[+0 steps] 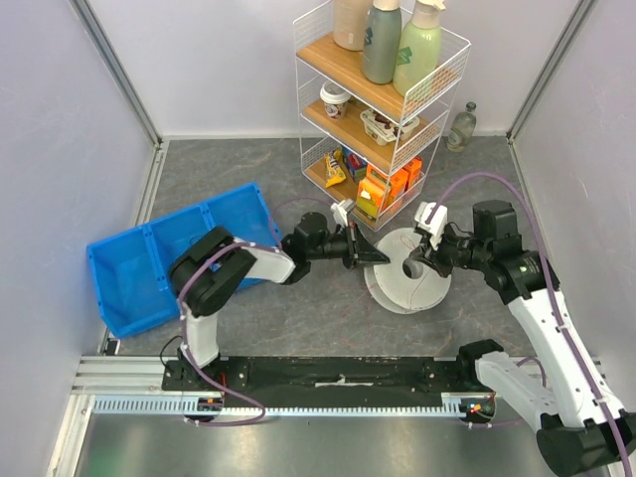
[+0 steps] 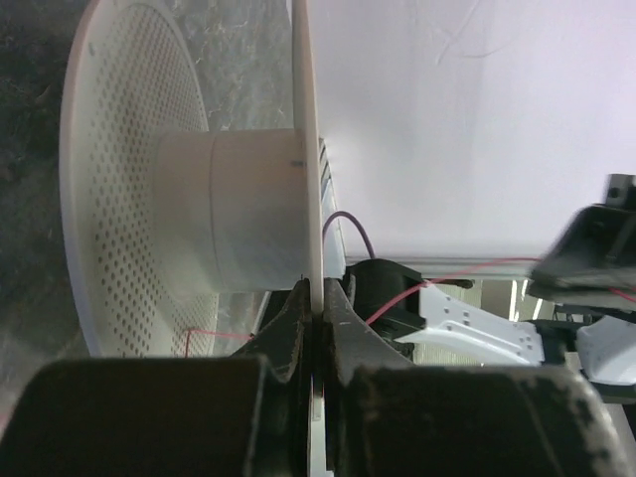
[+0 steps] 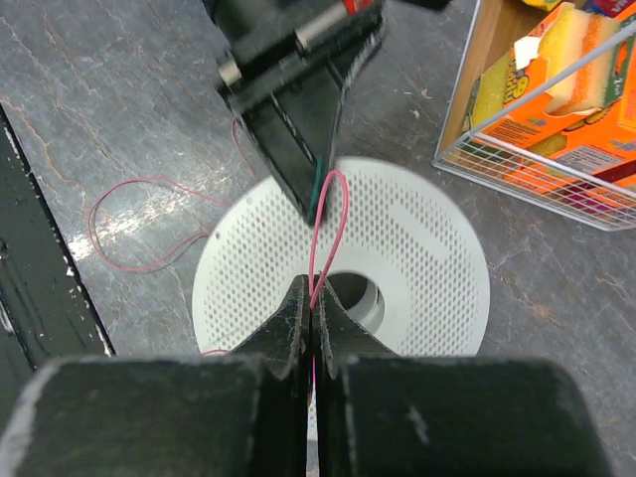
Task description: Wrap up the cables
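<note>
A white perforated spool point(image 1: 399, 290) lies on the grey table in front of the wire shelf. My left gripper point(image 1: 382, 257) reaches it from the left. In the left wrist view this gripper point(image 2: 316, 304) is shut on the thin edge of one spool flange point(image 2: 307, 149), beside the hub point(image 2: 238, 209). My right gripper point(image 3: 313, 301) hangs over the spool's centre hole, shut on a thin red cable point(image 3: 334, 224). The cable loops up toward the left gripper's fingertips point(image 3: 316, 199). More of the red cable lies slack on the table point(image 3: 139, 225).
A wire shelf point(image 1: 383, 109) with bottles and snack boxes stands just behind the spool. Its basket corner point(image 3: 556, 179) is close to the spool. A blue bin point(image 1: 169, 258) sits at the left, a glass bottle point(image 1: 462, 127) at the back right. A black rail point(image 1: 338, 373) runs along the near edge.
</note>
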You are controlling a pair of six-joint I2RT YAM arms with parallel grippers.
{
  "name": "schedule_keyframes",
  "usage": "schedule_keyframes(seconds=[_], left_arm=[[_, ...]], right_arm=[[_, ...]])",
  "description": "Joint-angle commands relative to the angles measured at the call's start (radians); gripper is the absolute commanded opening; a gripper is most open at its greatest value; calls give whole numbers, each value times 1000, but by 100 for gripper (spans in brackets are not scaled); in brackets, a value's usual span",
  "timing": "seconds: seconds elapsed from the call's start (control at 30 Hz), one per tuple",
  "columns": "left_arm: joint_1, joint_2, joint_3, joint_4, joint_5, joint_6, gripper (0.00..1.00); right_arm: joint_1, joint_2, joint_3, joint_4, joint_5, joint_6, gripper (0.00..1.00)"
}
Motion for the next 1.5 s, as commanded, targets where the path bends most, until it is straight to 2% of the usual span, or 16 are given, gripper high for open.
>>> schedule_keyframes(seconds=[0.0, 0.17, 0.27, 0.5, 0.6, 0.73, 0.9, 1.0, 1.1, 1.17, 1.23, 1.3, 1.37, 1.47], left_arm=[[58, -273, -6, -153, 24, 122, 2], [133, -520, -33, -433, 102, 257, 2], [184, -671, -75, -583, 90, 318, 2], [236, -830, -66, -654, 29, 459, 2], [238, -877, -61, -706, 1, 534, 2], [241, -979, -37, -822, -57, 747, 2], [311, -1031, 29, -1017, -60, 906, 2], [322, -1028, 62, -1085, 9, 1004, 2], [320, -1008, 104, -1159, 40, 1132, 2], [317, -994, 131, -1203, 90, 1244, 2], [296, -985, 149, -1254, 125, 1367, 2], [247, -977, 164, -1339, 135, 1519, 2], [183, -973, 163, -1431, 121, 1665, 2], [117, -970, 129, -1514, 75, 1859, 2]], right_arm=[[2, -52, 51, 14, 38, 84, 0], [2, -71, 117, 38, 63, 171, 0], [1, -83, 152, 74, 19, 219, 0], [1, -120, 137, 59, -144, 271, 0], [2, -118, 157, 37, -111, 291, 0], [1, -89, 226, 40, 82, 389, 0], [-1, -29, 364, 173, 493, 492, 0], [1, 49, 514, 238, 793, 431, 0], [-1, 121, 655, 305, 1090, 295, 0], [-1, 144, 733, 368, 1152, 189, 0], [1, 161, 793, 367, 1129, 95, 0], [1, 190, 855, 259, 1066, 55, 0], [1, 193, 855, 136, 935, 49, 0], [1, 155, 714, 5, 651, 53, 0]])
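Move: The left fingers are shut on the near-left rim of the white spool's upper flange; the spool's middle lies about 6 cm right, 2 cm back and 4 cm below that hand. The orange boxes stand some 16 cm ahead and 2 cm left, and the blue tray's right compartment 30 cm left and 4 cm ahead. From the right hand, which pinches the red cable's loop, the spool is about 12 cm below, 1 cm ahead and 2 cm left; the boxes are 18 cm ahead and 5 cm left. Keeping its pinch on the flange, the left hand carries the spool up about 16 cm and some 18 cm left towards the blue tray, rolling it until its upper flange faces the robot, then eases back slightly. The right hand keeps the red cable loop, rises away from the spool, then sweeps up, right and a little forward, about 33 cm higher in all, its fingers swinging clockwise to point forward. ##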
